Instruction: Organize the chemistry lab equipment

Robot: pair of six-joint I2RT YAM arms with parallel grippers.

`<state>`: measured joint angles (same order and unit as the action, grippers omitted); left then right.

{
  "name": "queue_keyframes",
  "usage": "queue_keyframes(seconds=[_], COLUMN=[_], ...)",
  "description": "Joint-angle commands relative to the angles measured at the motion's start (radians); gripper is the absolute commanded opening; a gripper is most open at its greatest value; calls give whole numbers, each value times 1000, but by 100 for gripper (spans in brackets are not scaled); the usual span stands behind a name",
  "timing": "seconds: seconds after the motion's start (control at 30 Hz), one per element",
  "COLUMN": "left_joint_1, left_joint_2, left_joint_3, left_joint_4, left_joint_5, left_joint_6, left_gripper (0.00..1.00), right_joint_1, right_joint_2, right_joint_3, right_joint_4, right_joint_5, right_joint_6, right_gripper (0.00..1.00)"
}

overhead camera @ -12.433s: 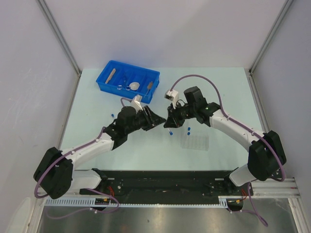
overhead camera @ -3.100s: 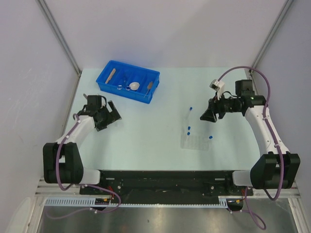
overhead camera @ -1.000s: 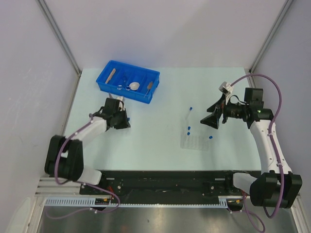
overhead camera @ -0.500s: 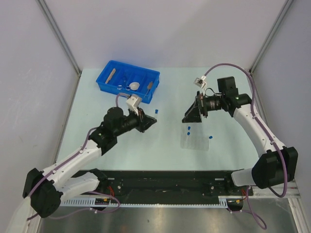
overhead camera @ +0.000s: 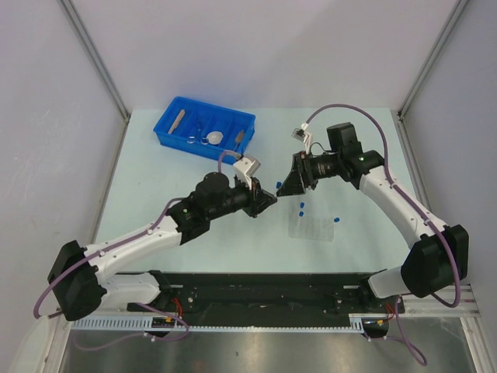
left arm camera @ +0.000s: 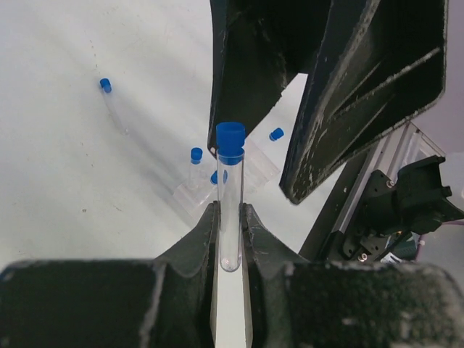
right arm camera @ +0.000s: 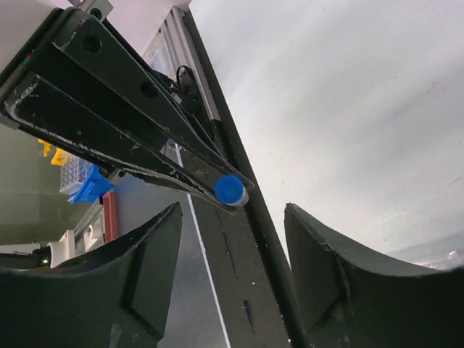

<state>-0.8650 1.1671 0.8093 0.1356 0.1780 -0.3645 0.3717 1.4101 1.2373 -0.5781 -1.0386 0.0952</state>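
Observation:
My left gripper (overhead camera: 266, 201) is shut on a clear blue-capped tube (left arm camera: 230, 210), which sticks out past its fingertips with the cap (overhead camera: 278, 185) leading. My right gripper (overhead camera: 290, 184) faces it head-on. In the right wrist view the right gripper (right arm camera: 233, 209) is open, its jaws on either side of the cap (right arm camera: 230, 190) and not touching it. The clear tube rack (overhead camera: 312, 228) lies just right of both grippers and holds three capped tubes (overhead camera: 300, 208). Another tube (left arm camera: 110, 98) lies flat on the table beyond the rack.
The blue compartmented bin (overhead camera: 172, 116) stands at the back left. It holds a flat wooden stick (overhead camera: 178, 119), a white round dish (overhead camera: 215, 137) and a brown-handled tool (overhead camera: 239, 138). The black base rail (overhead camera: 264, 299) runs along the near edge.
My left arm has carried the tube from the left side to the middle. My right arm has swung left to meet it, and its jaws have narrowed around the cap.

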Motion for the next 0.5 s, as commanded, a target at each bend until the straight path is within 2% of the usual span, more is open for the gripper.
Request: queue_keyframes(seconds=[0.0,0.37,0.4,0.47], left_joint_1=[-26,-62,-63,-68], left_joint_2=[23,62,62,65], left_joint_3=[71,116,116,119], left_joint_4=[-5,-54,-56,-62], left_joint_5=[-55,-77,-78,-81], left_joint_6=[29,64,65,68], left_gripper=[3,2,2,2], right_joint_1=[29,39,36,30], right_joint_2=[-7,6,7,4], right_joint_3=[40,40,40,40], right_joint_4=[-2,9,15,29], right_joint_5=[83,120,109,97], right_joint_6=[-21,-15,-11,3], right_gripper=[59,43,38,34])
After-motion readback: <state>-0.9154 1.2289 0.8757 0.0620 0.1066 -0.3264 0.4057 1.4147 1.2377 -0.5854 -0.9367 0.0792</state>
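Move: The capped test tube stands roughly upright in the left fingers, cap end up, and the right gripper's fingers wait about 4 cm to the left hand's right, 1 cm ahead and 2 cm higher. From the right hand, the tube's middle lies about 2 cm left, 1 cm back and 1 cm below. The tube rack is some 7 cm right, 3 cm back and 22 cm below the right hand; a loose tube lies 4 cm right and 9 cm ahead, as far down. The right gripper, its fingers still pointing left and a little down, closes from about two-thirds open to rather over a third around the upper part of the tube just under the blue cap, while sinking only about 1.5 cm. The left hand keeps its pinch on the lower part and brings the tube about 1 cm to the right and 1 cm down, deeper between the right fingers, its wrist rolling only some 5 degrees. ##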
